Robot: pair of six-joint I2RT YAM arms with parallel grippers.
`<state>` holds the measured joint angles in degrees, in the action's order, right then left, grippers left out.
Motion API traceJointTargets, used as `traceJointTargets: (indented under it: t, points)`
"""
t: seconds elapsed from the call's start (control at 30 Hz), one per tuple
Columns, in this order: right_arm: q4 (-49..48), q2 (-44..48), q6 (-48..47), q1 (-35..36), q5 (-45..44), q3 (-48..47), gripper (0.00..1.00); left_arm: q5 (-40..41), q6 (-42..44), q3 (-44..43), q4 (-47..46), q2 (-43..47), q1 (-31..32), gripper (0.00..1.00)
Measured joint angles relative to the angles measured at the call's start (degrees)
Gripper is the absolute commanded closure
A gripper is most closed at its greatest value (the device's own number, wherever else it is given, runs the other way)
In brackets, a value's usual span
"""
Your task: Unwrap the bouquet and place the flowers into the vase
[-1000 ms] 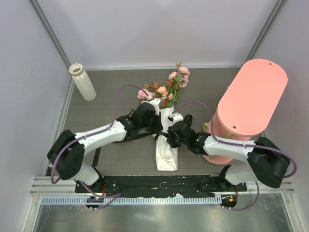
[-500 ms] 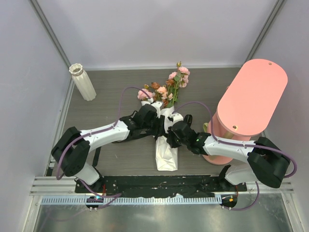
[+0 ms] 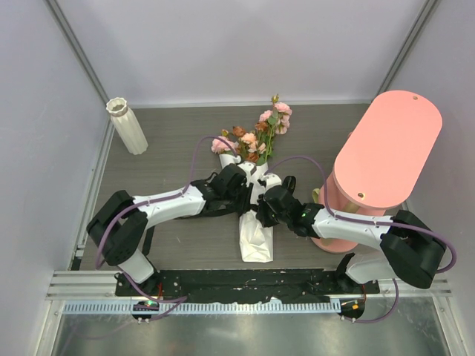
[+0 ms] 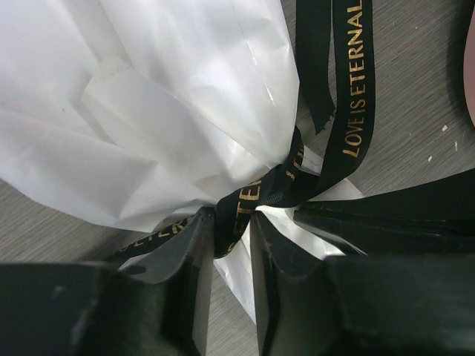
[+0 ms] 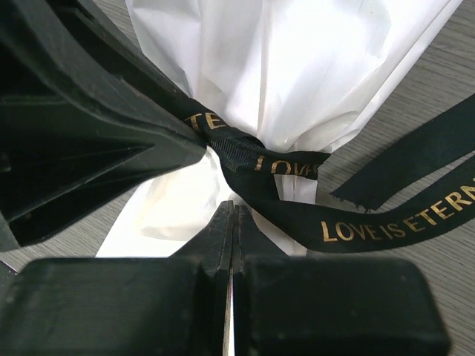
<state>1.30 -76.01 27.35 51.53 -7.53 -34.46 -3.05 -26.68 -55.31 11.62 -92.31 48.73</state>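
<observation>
The bouquet lies on the table, its white paper cone (image 3: 256,239) pointing toward the arms and its pink and rust flowers (image 3: 261,136) toward the back. A black ribbon (image 4: 350,96) with gold lettering is knotted round the paper (image 4: 185,89). My left gripper (image 4: 232,220) is at the knot, fingers a narrow gap apart with a fold of ribbon between the tips. My right gripper (image 5: 231,208) is shut with nothing visible between its fingers, tips over the paper (image 5: 297,67) just below the ribbon (image 5: 297,167). The white ribbed vase (image 3: 128,126) stands upright at the back left.
A big pink tiered oval stand (image 3: 386,148) fills the right side, close behind the right arm. Both grippers (image 3: 256,196) crowd the bouquet's waist, with loose ribbon tails (image 3: 286,182) lying beside it. Grey walls enclose the table.
My left gripper has come down to the knot from just above it, opened from shut, then narrowed round the ribbon. The right gripper and bouquet have stayed put.
</observation>
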Motion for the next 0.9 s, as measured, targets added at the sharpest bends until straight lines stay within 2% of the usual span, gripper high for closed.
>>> traceJointTargets:
  t: [0.17,0.43,0.5,0.63,0.77,0.9]
  points:
    - [0.0,-0.04,-0.02,-0.02,0.0,0.0,0.99,2.21,0.0,0.0,0.07,0.0,0.35,0.87]
    - [0.02,-0.55,0.02,-0.02,-0.11,-0.02,0.99,5.03,-0.46,0.0,1.38,4.42,0.48,0.93]
    - [-0.04,-0.55,0.02,0.0,-0.11,-0.02,0.99,5.18,-0.76,0.0,1.51,6.1,0.5,0.97]
    - [-0.13,-0.94,0.02,0.0,-0.11,-0.04,0.99,5.62,-1.33,0.0,1.79,7.76,0.5,0.97]
    - [-0.17,-1.18,0.02,0.0,-0.11,-0.04,0.99,6.05,-1.53,0.0,2.49,7.96,0.5,0.91]
    - [-0.15,-1.2,0.04,0.0,-0.09,-0.04,0.99,6.67,-1.75,0.0,2.6,8.76,0.5,1.0]
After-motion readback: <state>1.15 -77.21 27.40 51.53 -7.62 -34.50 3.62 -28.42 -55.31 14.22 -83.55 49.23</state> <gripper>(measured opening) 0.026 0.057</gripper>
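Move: The ribbon knot is practically at the left fingertips, about 1 cm below them; the right gripper's closed fingertips are by the paper about 3 cm back of it and 2 cm to its right. From the right hand the knot is some 2 cm ahead and 2 cm left. From the left hand the flower heads are roughly 22 cm ahead and 2 cm right, the right ribbon loop about 8 cm ahead and 13 cm right, and the lower wrapper some 9 cm back and 4 cm right. Close the left gripper on the black ribbon at the knot while easing it about 1 cm forward and left, then raise it some 5 cm, fingers shut, to draw the ribbon up off the white wrapper. Keep the right gripper closed and in place against the paper just below the knot, letting it sink only about half a centimetre. ##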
